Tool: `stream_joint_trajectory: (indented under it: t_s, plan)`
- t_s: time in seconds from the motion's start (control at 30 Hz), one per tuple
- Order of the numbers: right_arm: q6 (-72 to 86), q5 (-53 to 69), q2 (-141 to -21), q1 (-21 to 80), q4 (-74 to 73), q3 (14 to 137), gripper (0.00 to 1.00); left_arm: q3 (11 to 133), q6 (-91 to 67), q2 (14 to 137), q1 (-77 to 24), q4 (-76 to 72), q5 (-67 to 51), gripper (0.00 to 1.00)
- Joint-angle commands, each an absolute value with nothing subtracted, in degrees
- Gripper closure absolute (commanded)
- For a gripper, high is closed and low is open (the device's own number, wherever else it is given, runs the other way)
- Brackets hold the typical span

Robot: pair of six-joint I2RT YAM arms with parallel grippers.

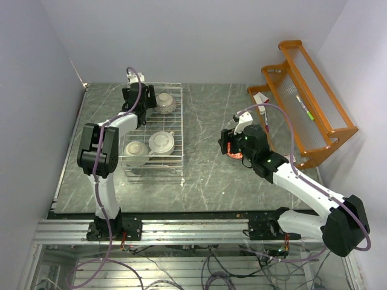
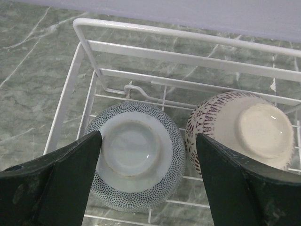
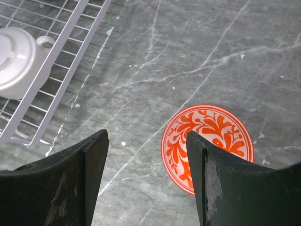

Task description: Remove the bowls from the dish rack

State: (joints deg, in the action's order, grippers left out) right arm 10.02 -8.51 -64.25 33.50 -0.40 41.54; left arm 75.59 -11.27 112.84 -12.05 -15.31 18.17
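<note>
The white wire dish rack (image 1: 175, 124) stands at the left of the table. In it, upside down, lie a blue-dotted bowl (image 2: 136, 162), a brown-patterned bowl (image 2: 244, 127) (image 1: 165, 103), a cream bowl with a handle (image 1: 162, 142) (image 3: 14, 59) and a pale bowl (image 1: 136, 151). My left gripper (image 2: 148, 146) (image 1: 140, 99) is open over the rack's far end. Its fingers straddle the dotted bowl, the left one at its rim and the right one between the two bowls. A red-orange patterned bowl (image 3: 211, 136) sits upright on the table. My right gripper (image 3: 146, 141) (image 1: 233, 144) hangs open just above it, holding nothing.
An orange wooden shelf rack (image 1: 302, 103) stands at the far right against the wall. Walls close off the left and the back of the table. The dish rack's side (image 3: 70, 47) lies to the left of my right gripper.
</note>
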Motion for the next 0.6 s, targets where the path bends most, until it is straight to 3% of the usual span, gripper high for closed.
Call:
stream_joint_trajectory:
  t_s: [0.0,0.2,0.57]
  plan:
    - [9.40,-9.58,-64.85,33.40,-0.15,42.38,0.33,78.18,-10.36,115.12,-11.35,-16.69,19.85,0.08]
    - [9.31,-10.06,-65.05,33.41,-0.82,42.54,0.34,78.01,-10.91,116.30,-10.82,-16.53,19.75,0.13]
    - [9.54,-11.25,-65.04,33.40,-1.38,42.44,0.34,75.66,-9.56,115.20,-10.72,-17.15,21.42,0.37]
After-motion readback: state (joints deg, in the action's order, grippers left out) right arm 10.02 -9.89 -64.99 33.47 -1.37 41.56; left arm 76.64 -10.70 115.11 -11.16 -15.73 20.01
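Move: The grey-speckled bowl, foot towards the left hand in the rack's far left corner, has its middle about 4 cm ahead of that hand, 2 cm left and 4 cm lower. From that hand, the brown-patterned bowl lies some 4 cm ahead and 8 cm right, and the handled white bowl about 14 cm back and 7 cm right, both around 5 cm lower. From the right hand the grey-speckled bowl is roughly 26 cm ahead, 35 cm left and 9 cm lower. The left hand eases about 1.5 cm to its left and 1 cm down, sinking first while still edging barely forward, so that its fingers centre on the raised foot of the grey-speckled bowl, its wrist hardly turning. Meanwhile the fingers, almost wide open to begin with, close by about a quarter of their range until the tips stand right against the two sides of the foot ring, still closing at the end. ##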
